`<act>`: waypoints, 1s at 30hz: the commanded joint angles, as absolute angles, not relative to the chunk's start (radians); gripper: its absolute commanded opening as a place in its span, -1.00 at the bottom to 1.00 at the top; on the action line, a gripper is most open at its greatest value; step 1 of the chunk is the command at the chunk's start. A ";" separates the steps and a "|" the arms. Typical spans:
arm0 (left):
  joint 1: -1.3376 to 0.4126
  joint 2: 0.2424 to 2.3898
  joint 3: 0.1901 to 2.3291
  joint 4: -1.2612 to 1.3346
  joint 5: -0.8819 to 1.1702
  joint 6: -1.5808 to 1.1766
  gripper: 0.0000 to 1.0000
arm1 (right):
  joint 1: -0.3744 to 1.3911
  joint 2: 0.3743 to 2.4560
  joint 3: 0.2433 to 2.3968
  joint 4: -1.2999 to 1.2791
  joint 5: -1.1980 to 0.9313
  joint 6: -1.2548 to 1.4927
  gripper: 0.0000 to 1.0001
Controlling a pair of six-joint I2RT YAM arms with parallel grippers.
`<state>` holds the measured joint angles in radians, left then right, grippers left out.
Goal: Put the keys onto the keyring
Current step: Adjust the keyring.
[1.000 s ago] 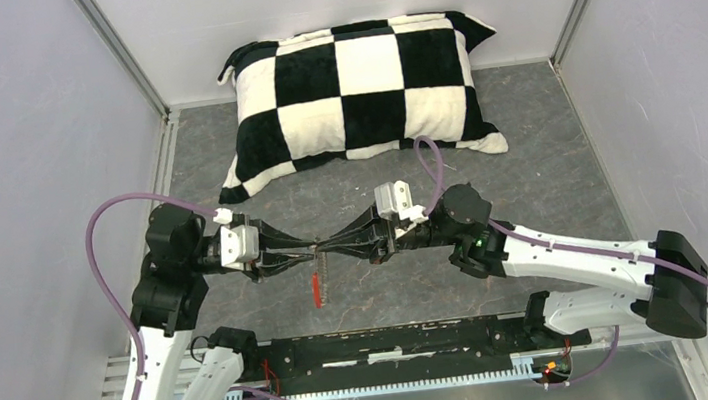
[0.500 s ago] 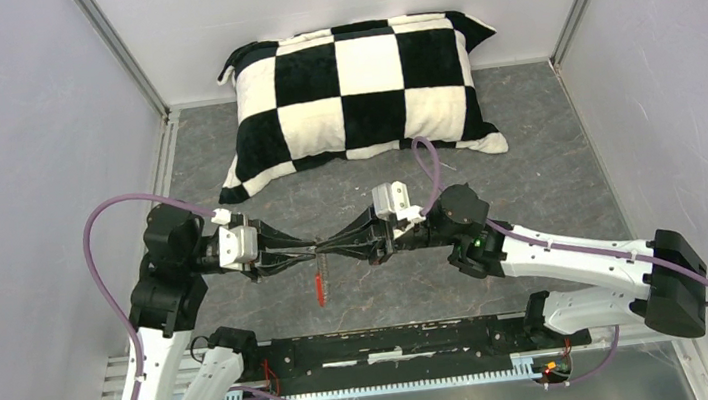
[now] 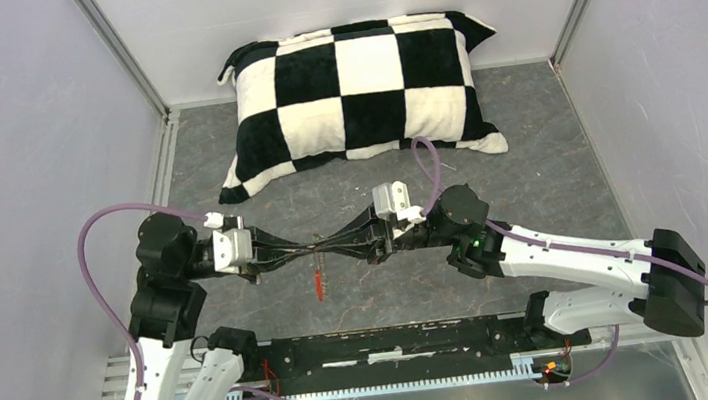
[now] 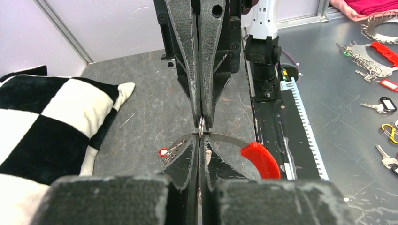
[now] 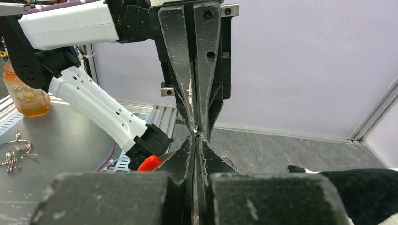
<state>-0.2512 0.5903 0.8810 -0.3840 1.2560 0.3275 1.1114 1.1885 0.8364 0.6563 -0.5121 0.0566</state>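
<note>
My left gripper (image 3: 315,248) and right gripper (image 3: 323,247) meet tip to tip above the middle of the table, both shut. The keyring (image 4: 225,138) is a thin silvery wire arc crossing right at the meeting tips. Its red section (image 3: 318,287) hangs below them and also shows as a red section (image 5: 150,162) in the right wrist view. A sliver of silver metal (image 4: 201,125) sits pinched between the right fingers. A tiny red-headed key (image 4: 164,152) with silver bits shows beside my left finger; I cannot tell whether it hangs or lies on the table. The black-and-white key shows at the right of the left wrist view.
A black-and-white checkered pillow (image 3: 365,88) lies at the back of the grey table (image 3: 549,178). A black rail (image 3: 397,344) runs along the near edge between the arm bases. Grey walls close in both sides.
My left gripper has closed from partly open to shut at the wire. The left arm's elbow has shifted slightly left and down. The right arm and the hanging red section have stayed put.
</note>
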 commanded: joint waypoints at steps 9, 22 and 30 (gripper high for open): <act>-0.253 0.502 0.856 -0.428 1.201 0.631 -0.95 | 1.120 1.117 0.825 0.574 -0.481 0.008 -0.47; -0.253 0.436 0.803 -0.467 1.134 1.095 -0.95 | 1.119 1.057 0.895 0.311 -0.454 -0.178 -0.25; -0.253 0.547 0.888 -0.521 1.109 0.708 -0.96 | 1.120 1.122 0.997 0.257 -0.405 -0.226 -0.13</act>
<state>-0.2512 0.4839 0.8146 -0.4850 1.1263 0.9039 1.1133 1.1065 0.9100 0.2749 -0.4572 -0.1818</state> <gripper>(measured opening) 0.033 0.428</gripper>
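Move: Both hands meet tip to tip on the keyring's small ring, and for both the keyring's middle hangs some 3 cm back and 4 cm below, level sideways. Its red handle is about 5 cm back and 4 cm down from either hand, level sideways. The red key tag lies on the table about 10 cm ahead, 15 cm to the right and some 33 cm below both; the black key tag is roughly 3 cm nearer the bases than it. The left hand keeps its pinch on the keyring and rolls about its own fingers by some 35 degrees, far side up, easing back slightly at the end, while drifting forward, down and a little left by a couple of centimetres. The right hand opens nearly halfway and comes free, drawing right and down about 2.5 cm and dipping its fingertips, before edging back left towards the ring, also forward. ##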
